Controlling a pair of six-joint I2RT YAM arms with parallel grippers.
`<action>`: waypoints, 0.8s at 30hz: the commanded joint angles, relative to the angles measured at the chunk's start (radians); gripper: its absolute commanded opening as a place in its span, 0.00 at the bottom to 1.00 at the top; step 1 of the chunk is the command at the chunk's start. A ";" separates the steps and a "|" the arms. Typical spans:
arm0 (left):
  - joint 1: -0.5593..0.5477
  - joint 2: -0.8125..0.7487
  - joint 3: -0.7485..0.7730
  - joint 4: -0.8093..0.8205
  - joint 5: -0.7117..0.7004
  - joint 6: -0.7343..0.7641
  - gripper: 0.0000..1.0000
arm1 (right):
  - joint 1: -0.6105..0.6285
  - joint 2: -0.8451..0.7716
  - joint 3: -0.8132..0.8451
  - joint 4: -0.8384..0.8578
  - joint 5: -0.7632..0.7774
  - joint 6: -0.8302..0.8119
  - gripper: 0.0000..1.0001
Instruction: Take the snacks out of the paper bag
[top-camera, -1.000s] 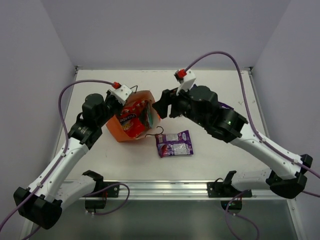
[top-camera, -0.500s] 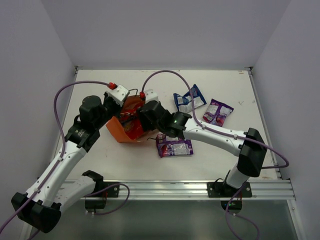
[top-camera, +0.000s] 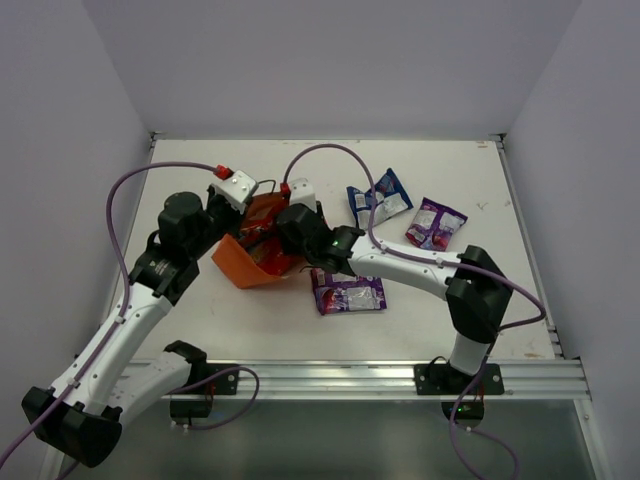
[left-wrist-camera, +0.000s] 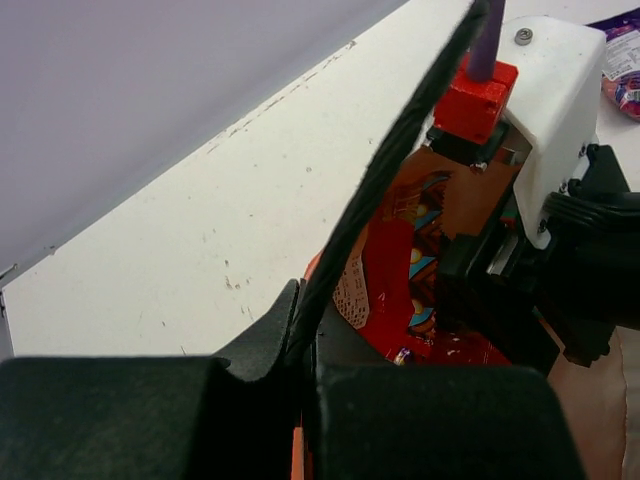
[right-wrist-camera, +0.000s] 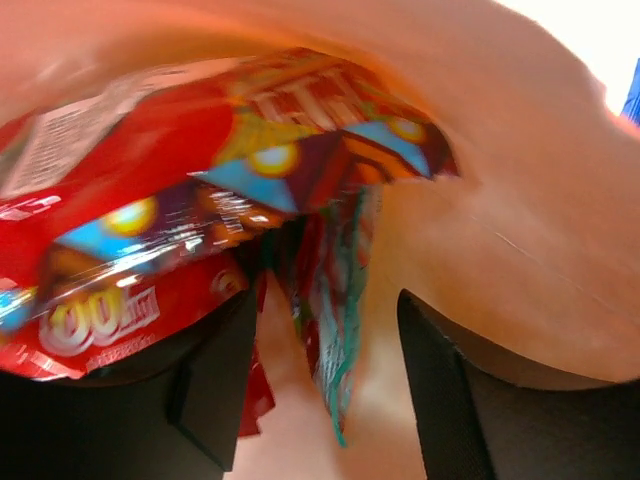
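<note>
The orange paper bag (top-camera: 238, 266) stands upright on the table left of centre, mouth upwards. My left gripper (top-camera: 246, 210) is shut on its rim and dark handle (left-wrist-camera: 400, 170). My right gripper (top-camera: 274, 238) reaches into the bag's mouth. It is open (right-wrist-camera: 325, 375) there. A teal-green snack (right-wrist-camera: 340, 290) hangs edge-on between its fingers (right-wrist-camera: 215, 385), apart from both. Red-orange snacks (right-wrist-camera: 130, 210) lie above and to the left. Outside the bag lie a purple packet (top-camera: 347, 292), a blue-white one (top-camera: 380, 198) and another purple one (top-camera: 435, 222).
The right forearm (top-camera: 410, 262) stretches high over the table, well above the near purple packet. White walls (top-camera: 90, 150) close in the left, back and right sides. An aluminium rail (top-camera: 330, 375) runs along the near edge.
The right arm has swung down and left, and its gripper went from beside the bag's mouth to inside it. The bag still stands upright. The left gripper keeps its hold.
</note>
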 joint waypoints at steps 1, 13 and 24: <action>0.000 -0.026 0.050 0.087 0.015 -0.014 0.00 | -0.035 0.005 -0.051 0.147 -0.008 -0.012 0.56; 0.000 -0.017 0.050 0.070 -0.037 -0.006 0.00 | -0.065 -0.105 -0.100 0.242 -0.155 -0.132 0.00; 0.000 0.026 0.101 0.057 -0.107 0.017 0.00 | -0.062 -0.296 0.188 0.003 -0.331 -0.234 0.00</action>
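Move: My right hand is already inside the bag, fingers open around the green-and-red snack packet, whose middle lies some 4 cm ahead, 1 cm to the right and 3 cm below. The red packets lean about 5 cm to its left and 3 cm ahead; on the table the purple packet lies roughly 12 cm right and 12 cm back. From my left hand, the green-and-red packet is about 8 cm right, 4 cm ahead and well below. I reach my right hand a further 2 cm forward into the bag, dipping slightly, and shut the fingers on the green-and-red packet's upper edge. Then I pull it up fast, about 13 cm, drawing back some 4 cm as the hand swings counter-clockwise. My left hand keeps pinching the bag's rim and eases a little forward and left. ##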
